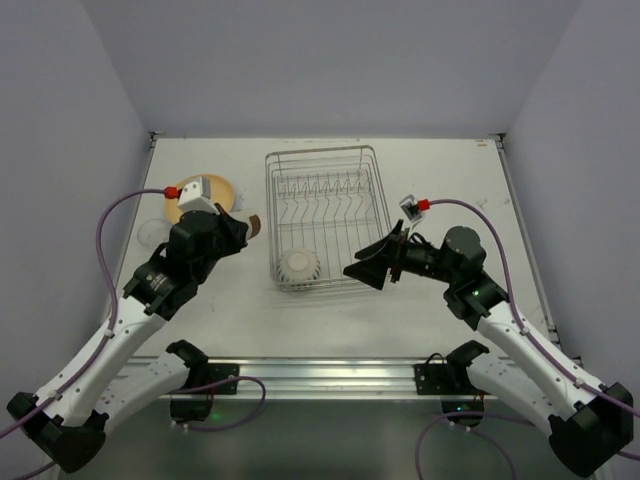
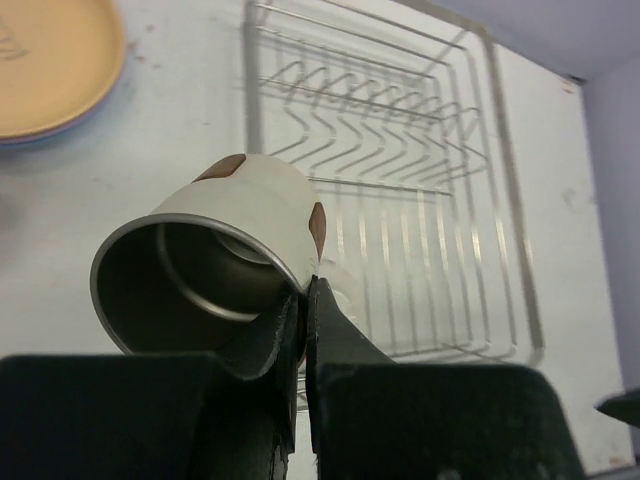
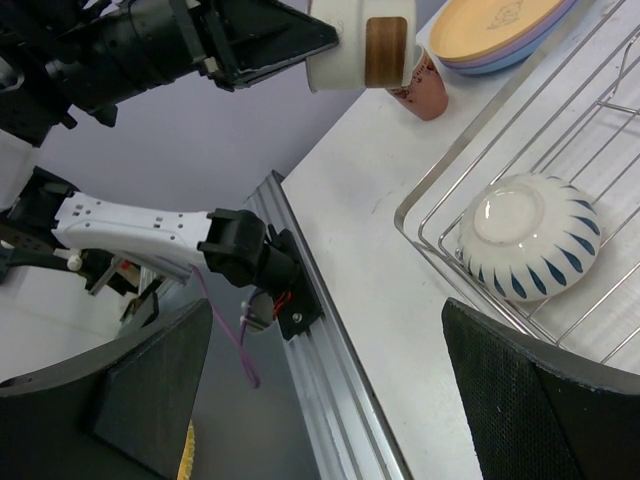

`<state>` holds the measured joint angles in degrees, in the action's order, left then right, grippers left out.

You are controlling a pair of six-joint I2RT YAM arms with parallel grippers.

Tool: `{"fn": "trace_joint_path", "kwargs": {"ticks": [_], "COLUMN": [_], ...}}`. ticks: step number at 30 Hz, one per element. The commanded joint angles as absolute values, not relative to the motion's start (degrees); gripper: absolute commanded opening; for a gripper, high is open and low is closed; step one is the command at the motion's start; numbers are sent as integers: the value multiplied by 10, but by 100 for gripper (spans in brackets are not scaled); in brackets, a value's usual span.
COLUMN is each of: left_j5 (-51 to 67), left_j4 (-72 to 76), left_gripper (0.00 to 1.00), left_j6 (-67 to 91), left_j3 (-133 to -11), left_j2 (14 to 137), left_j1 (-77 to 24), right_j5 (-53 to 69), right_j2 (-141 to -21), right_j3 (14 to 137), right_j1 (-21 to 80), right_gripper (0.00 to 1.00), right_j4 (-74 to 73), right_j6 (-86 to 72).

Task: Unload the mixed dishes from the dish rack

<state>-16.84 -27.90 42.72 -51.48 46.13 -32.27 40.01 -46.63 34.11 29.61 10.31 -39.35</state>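
My left gripper (image 1: 246, 228) is shut on the rim of the brown-and-cream cup (image 2: 235, 245), which hangs tilted in the air left of the dish rack (image 1: 322, 212); one finger is inside the cup and one outside. A white ribbed bowl (image 1: 298, 266) with blue marks lies upside down in the rack's near corner (image 3: 530, 245). Stacked plates (image 1: 222, 190), yellow-orange on top, lie at the far left, partly hidden by my left wrist. A small pink mug (image 3: 425, 88) stands near them. My right gripper (image 1: 375, 263) is open with nothing in it, just right of the bowl.
A clear glass (image 1: 152, 233) stands faintly visible left of my left arm. The aluminium rail (image 1: 320, 372) carrying both arm bases runs along the table's near edge. The rack's plate prongs (image 2: 385, 95) hold nothing.
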Motion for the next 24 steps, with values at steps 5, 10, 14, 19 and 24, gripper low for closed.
{"fn": "trace_joint_path", "kwargs": {"ticks": [5, 10, 14, 19, 24], "left_j5": [-344, -386, -403, -385, -357], "left_j4": [-369, -366, -341, -296, -280], "left_gripper": [0, 0, 0, 0, 0], "left_j6": [460, 457, 441, 407, 401], "left_j3": [-534, -530, -519, -513, -522], "left_j2": [531, 569, 597, 642, 696], "left_j1": [-314, -310, -301, -269, -233], "right_j5": [403, 405, 409, 415, 415], "right_j2": [-484, -494, -511, -532, -544], "right_j3": [339, 340, 342, 344, 347], "right_j1": [294, 295, 295, 295, 295], "right_gripper": [99, 99, 99, 99, 99], "right_j4": [133, 138, 147, 158, 157], "right_j6": [-389, -391, -392, -394, -388]}}
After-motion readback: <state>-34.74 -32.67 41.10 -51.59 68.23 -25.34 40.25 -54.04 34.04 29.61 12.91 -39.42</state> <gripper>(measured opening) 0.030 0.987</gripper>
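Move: The left hand holds the steel-lined white mug above bare table. The pink mug stands about 16 cm ahead, 21 cm left and 21 below; the plate stack lies some 31 ahead and 19 left, the clear glass 16 ahead and 31 left, both on the table. From the right hand, empty and wide open, the blue-patterned bowl lies roughly 10 cm ahead, 17 left and 20 below, with the rack's middle some 25 ahead and 8 left. Keeping its shut pinch on the white mug, the left hand carries it down about 11 cm and left about 8, with some forward reach, towards the table by the pink mug; its wrist tips down, its left side rises and it swings counter-clockwise, each some 20 degrees. The right hand, still open, eases down and a little forward towards the bowl, about 3 cm in all. ##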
